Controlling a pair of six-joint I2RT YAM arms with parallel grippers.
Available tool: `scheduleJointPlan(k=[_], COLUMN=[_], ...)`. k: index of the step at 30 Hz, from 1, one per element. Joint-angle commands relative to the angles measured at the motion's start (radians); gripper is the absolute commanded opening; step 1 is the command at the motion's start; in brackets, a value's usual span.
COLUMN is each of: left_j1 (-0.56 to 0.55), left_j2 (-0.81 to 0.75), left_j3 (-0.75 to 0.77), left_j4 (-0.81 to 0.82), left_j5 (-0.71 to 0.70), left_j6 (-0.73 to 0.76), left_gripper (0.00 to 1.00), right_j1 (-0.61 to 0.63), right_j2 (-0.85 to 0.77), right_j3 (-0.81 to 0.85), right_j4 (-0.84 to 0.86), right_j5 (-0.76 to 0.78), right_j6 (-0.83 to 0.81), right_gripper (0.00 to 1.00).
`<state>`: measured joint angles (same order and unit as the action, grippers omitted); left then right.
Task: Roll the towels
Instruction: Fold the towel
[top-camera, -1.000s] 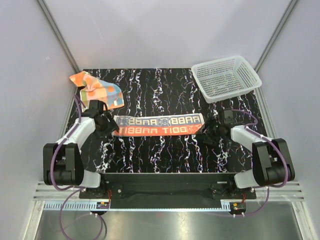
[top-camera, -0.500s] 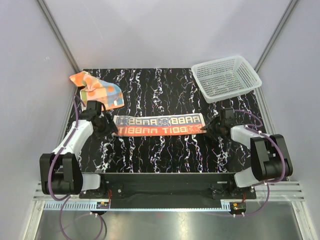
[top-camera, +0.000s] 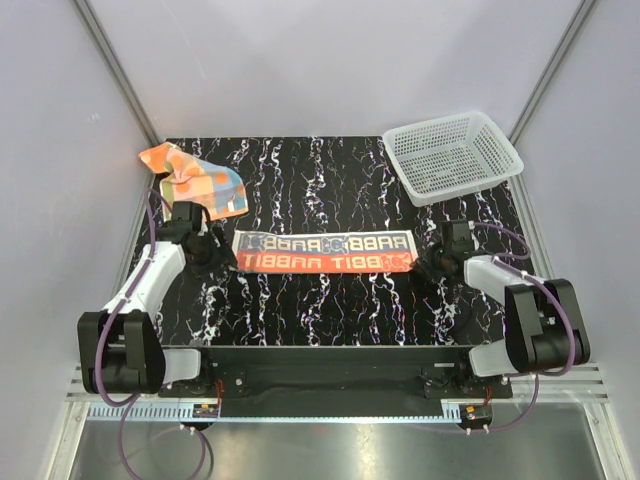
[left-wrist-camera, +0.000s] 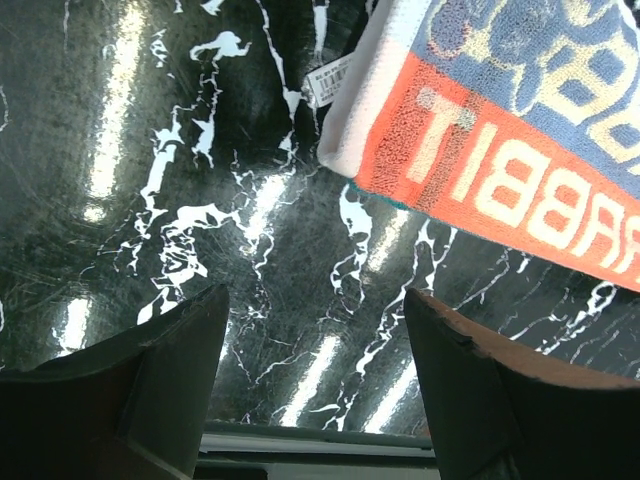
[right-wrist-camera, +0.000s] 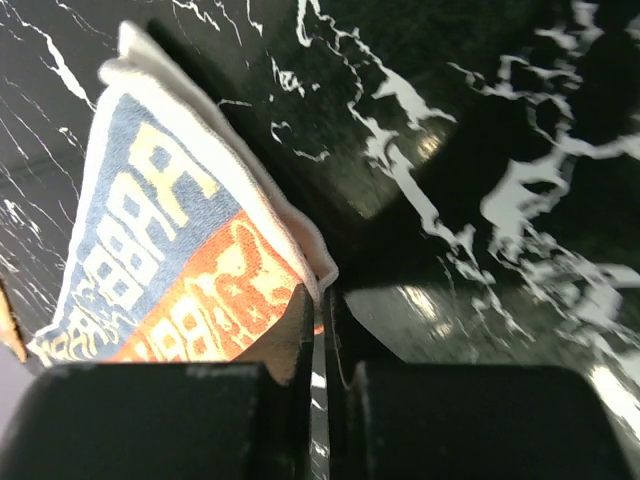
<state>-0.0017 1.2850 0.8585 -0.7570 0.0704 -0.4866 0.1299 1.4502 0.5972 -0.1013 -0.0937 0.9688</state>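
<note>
The blue and orange towel with "RABBIT" lettering (top-camera: 323, 252) lies flat as a long strip across the middle of the black marble table (top-camera: 320, 190). My right gripper (top-camera: 425, 265) is shut on that towel's right-hand corner; in the right wrist view the white hem of the towel (right-wrist-camera: 170, 250) runs into the closed fingertips of the gripper (right-wrist-camera: 322, 295). My left gripper (top-camera: 210, 250) is open just off the strip's left end. In the left wrist view it (left-wrist-camera: 315, 300) hangs over bare table, with the towel (left-wrist-camera: 520, 130) beyond the fingers. The orange patched towel (top-camera: 192, 180) lies crumpled at the far left.
A white mesh basket (top-camera: 452, 155) stands at the table's far right corner. Grey walls close in both sides. A small white label (left-wrist-camera: 335, 80) sticks out at the blue and orange "RABBIT" towel's left end.
My right gripper has closed on the blue and orange "RABBIT" towel's right corner. The whole strip has slid a little to the right. The left arm has drawn back slightly towards the left.
</note>
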Motion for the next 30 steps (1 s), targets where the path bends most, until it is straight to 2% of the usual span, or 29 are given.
scheduleJointPlan(k=[1,8,14,19,27,30], left_j1=[0.002,0.000,-0.001,-0.003,-0.014,-0.015], left_j2=[-0.044,-0.068,-0.059,-0.050,-0.062,-0.064], left_j3=[0.016,0.045,0.036,0.030,0.002,0.007], left_j4=[0.024,-0.014,-0.002,0.011,0.035,0.028], left_j5=[0.064,0.086,0.124,0.144,0.161,0.146], left_j6=[0.025,0.066,0.079,0.085,0.086,0.079], left_gripper=[0.76,0.76,0.77,0.77,0.78,0.78], right_j1=[-0.004,-0.001,0.042,0.190,0.381,0.459], right_j2=[-0.096,-0.189,-0.169,-0.126,0.074,0.157], right_j3=[0.042,0.167,0.314,0.441,0.653,0.789], right_j4=[-0.153,-0.302,-0.417,-0.501,-0.584,-0.639], right_j5=[0.113,0.155,0.173,0.256,0.325,0.367], right_j6=[-0.065,-0.195,-0.248,-0.259,-0.265,-0.265], right_gripper=[0.01,0.00,0.00,0.00,0.00,0.00])
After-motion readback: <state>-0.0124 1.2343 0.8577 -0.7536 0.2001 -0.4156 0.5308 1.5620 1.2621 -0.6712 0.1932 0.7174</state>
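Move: The right hand already pinches the right end of the folded RABBIT towel near its near corner; the towel's middle lies about 25 cm to its left and 4 cm ahead, practically level in height. The white basket stands some 30 cm ahead and 10 cm to the right, and the checked towel about 60 cm left and 24 cm ahead. From the left hand, the RABBIT towel's middle is roughly 28 cm right, 9 cm ahead and 7 cm below. Still pinching the towel's right end, the right hand lifts about 12 cm, then swings left towards its middle. ##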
